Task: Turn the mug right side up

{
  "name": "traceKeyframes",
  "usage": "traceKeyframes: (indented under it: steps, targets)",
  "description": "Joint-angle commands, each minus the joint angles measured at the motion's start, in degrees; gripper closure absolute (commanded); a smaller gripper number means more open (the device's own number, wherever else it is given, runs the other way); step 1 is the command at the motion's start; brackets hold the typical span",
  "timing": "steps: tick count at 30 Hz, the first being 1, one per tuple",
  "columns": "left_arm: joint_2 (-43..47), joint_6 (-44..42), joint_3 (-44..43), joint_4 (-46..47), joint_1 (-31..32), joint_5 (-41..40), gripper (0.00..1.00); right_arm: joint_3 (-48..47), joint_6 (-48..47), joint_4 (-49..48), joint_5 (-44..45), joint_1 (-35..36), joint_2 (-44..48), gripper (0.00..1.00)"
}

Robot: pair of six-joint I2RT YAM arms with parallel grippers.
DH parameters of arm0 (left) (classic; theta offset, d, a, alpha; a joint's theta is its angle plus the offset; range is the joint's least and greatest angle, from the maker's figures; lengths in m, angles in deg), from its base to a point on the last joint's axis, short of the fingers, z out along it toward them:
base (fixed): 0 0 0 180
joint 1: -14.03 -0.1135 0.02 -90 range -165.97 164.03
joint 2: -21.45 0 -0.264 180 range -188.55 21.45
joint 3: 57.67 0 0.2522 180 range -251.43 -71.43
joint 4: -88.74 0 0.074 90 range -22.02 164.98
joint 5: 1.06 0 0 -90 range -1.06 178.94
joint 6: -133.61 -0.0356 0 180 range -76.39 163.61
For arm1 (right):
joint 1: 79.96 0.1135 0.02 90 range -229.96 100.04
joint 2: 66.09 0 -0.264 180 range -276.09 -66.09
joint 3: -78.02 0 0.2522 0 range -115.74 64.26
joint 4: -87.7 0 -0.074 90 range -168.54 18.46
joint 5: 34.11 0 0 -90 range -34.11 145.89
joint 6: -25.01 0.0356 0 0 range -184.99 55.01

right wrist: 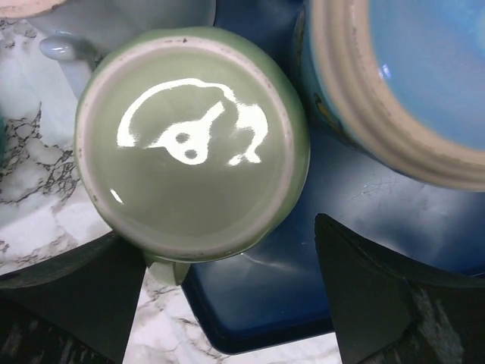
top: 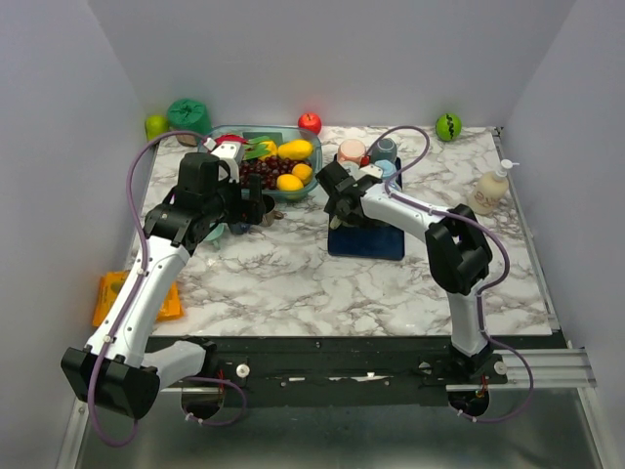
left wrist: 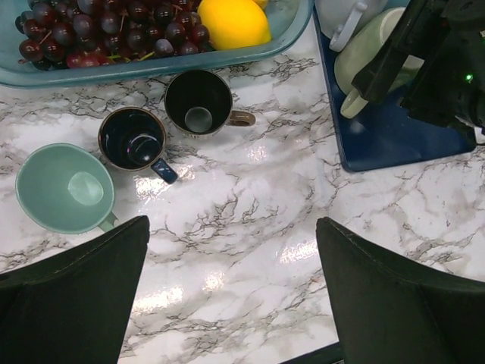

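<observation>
A pale green mug [right wrist: 189, 144] stands upside down on the blue tray [right wrist: 303, 258], base up and handle toward the tray's near-left corner. My right gripper [right wrist: 227, 303] hovers open just above it, its left finger beside the handle, nothing held. The left wrist view catches the same mug [left wrist: 367, 53] under the right arm. My left gripper [left wrist: 231, 280] is open over bare marble. Just beyond it stand three upright mugs: teal [left wrist: 64, 188], dark blue [left wrist: 132, 139] and black with a brown handle [left wrist: 198, 102].
More upturned mugs crowd the tray: a blue one [right wrist: 402, 76] right of the green mug and a white one [right wrist: 114, 23] behind it. A glass bowl of grapes and lemons [top: 264, 161] sits at the back. A soap bottle [top: 488, 191] stands at the right edge.
</observation>
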Motion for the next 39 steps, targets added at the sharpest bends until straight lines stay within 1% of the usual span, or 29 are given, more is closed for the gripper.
traceKeyframes:
  steps: [1, 2, 3, 8, 11, 15, 18, 22, 25, 26, 29, 34, 36, 37, 38, 39]
  targets:
    - [0.6, 0.3, 1.0, 0.5, 0.0, 1.6, 0.01, 2.6, -1.2, 0.0, 4.0, 0.3, 1.8, 0.15]
    - [0.7, 0.4, 1.2, 0.6, 0.0, 1.5, 0.01, 3.4, -3.2, -0.5, 3.9, 0.3, 2.3, 0.22]
    - [0.8, 0.4, 1.3, 0.5, -0.1, 1.6, 0.01, 4.2, -4.6, -1.3, 3.5, 0.3, 2.9, 0.26]
    - [1.2, 0.5, 2.8, 1.2, 0.0, 1.4, 0.01, 8.3, -13.1, -5.2, 1.2, 0.4, 5.7, 0.43]
    - [1.1, 0.5, 3.3, 1.1, -0.1, 1.4, 0.01, 9.1, -16.0, -7.1, 0.9, 0.3, 6.9, 0.47]
    - [1.1, 0.2, 3.4, 1.1, 0.0, 1.3, 0.01, 9.0, -21.9, -9.2, 0.9, 0.3, 7.6, 0.47]
    - [1.1, 0.1, 3.4, 0.9, 0.0, 1.3, 0.01, 7.7, -25.9, -10.5, -0.7, 0.3, 6.7, 0.47]
    - [1.1, 0.1, 3.7, 0.7, 0.0, 1.0, 0.01, 5.9, -28.5, -10.8, -2.5, 0.3, 4.8, 0.47]
    - [1.4, 0.1, 4.3, 0.7, 0.0, 0.8, 0.01, 5.5, -29.1, -10.8, -4.0, 0.2, 3.8, 0.55]
    - [1.6, 0.1, 4.4, 0.5, 0.0, 0.9, 0.01, 5.5, -29.1, -10.9, -4.5, 0.2, 3.7, 0.61]
    - [1.9, 0.1, 4.8, 0.5, 0.0, 0.7, 0.01, 5.7, -29.3, -11.0, -5.3, 0.2, 3.1, 0.70]
    - [2.2, 0.1, 5.1, 0.4, 0.0, 0.4, 0.01, 5.5, -30.0, -11.0, -5.7, 0.2, 2.3, 0.71]
    - [2.2, 0.1, 5.1, 0.5, 0.0, 0.5, 0.01, 5.5, -30.1, -11.0, -5.5, 0.0, 2.2, 0.77]
    - [2.3, 0.1, 5.1, 0.5, 0.0, 0.5, 0.01, 5.5, -30.1, -11.0, -5.4, 0.1, 2.2, 0.81]
    - [2.3, 0.1, 5.1, 0.4, 0.0, 0.5, 0.01, 5.4, -30.2, -11.0, -5.3, 0.0, 2.3, 0.93]
    - [2.3, 0.1, 5.1, 0.5, 0.0, 0.4, 0.01, 5.4, -30.4, -11.0, -5.4, 0.0, 2.2, 0.99]
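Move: The upside-down green mug is centred about 5 cm ahead of the right hand and level with it sideways, roughly 1 cm lower, its handle pointing back and left so that it sits near the left finger. At about the same height, the butterfly mug stands some 9 cm to the hand's right and 6 cm ahead, and the grey mug about 14 cm ahead and 1 cm left. From the idle left hand the green mug lies some 13 cm ahead, 24 cm right and 19 cm below. The right hand slips back and left about 3 cm in all, sinking slightly, while its open fingers close to about half around the green mug's handle; then it comes forward and right again with a small rise, turning some 25 degrees counter-clockwise and rolling slightly, so its fingers point straight ahead and down. There the fingers close further until they pinch the handle from both sides, close to where the hand began, while the left hand, still wide open and empty, sinks about 3 cm over the bare table. ##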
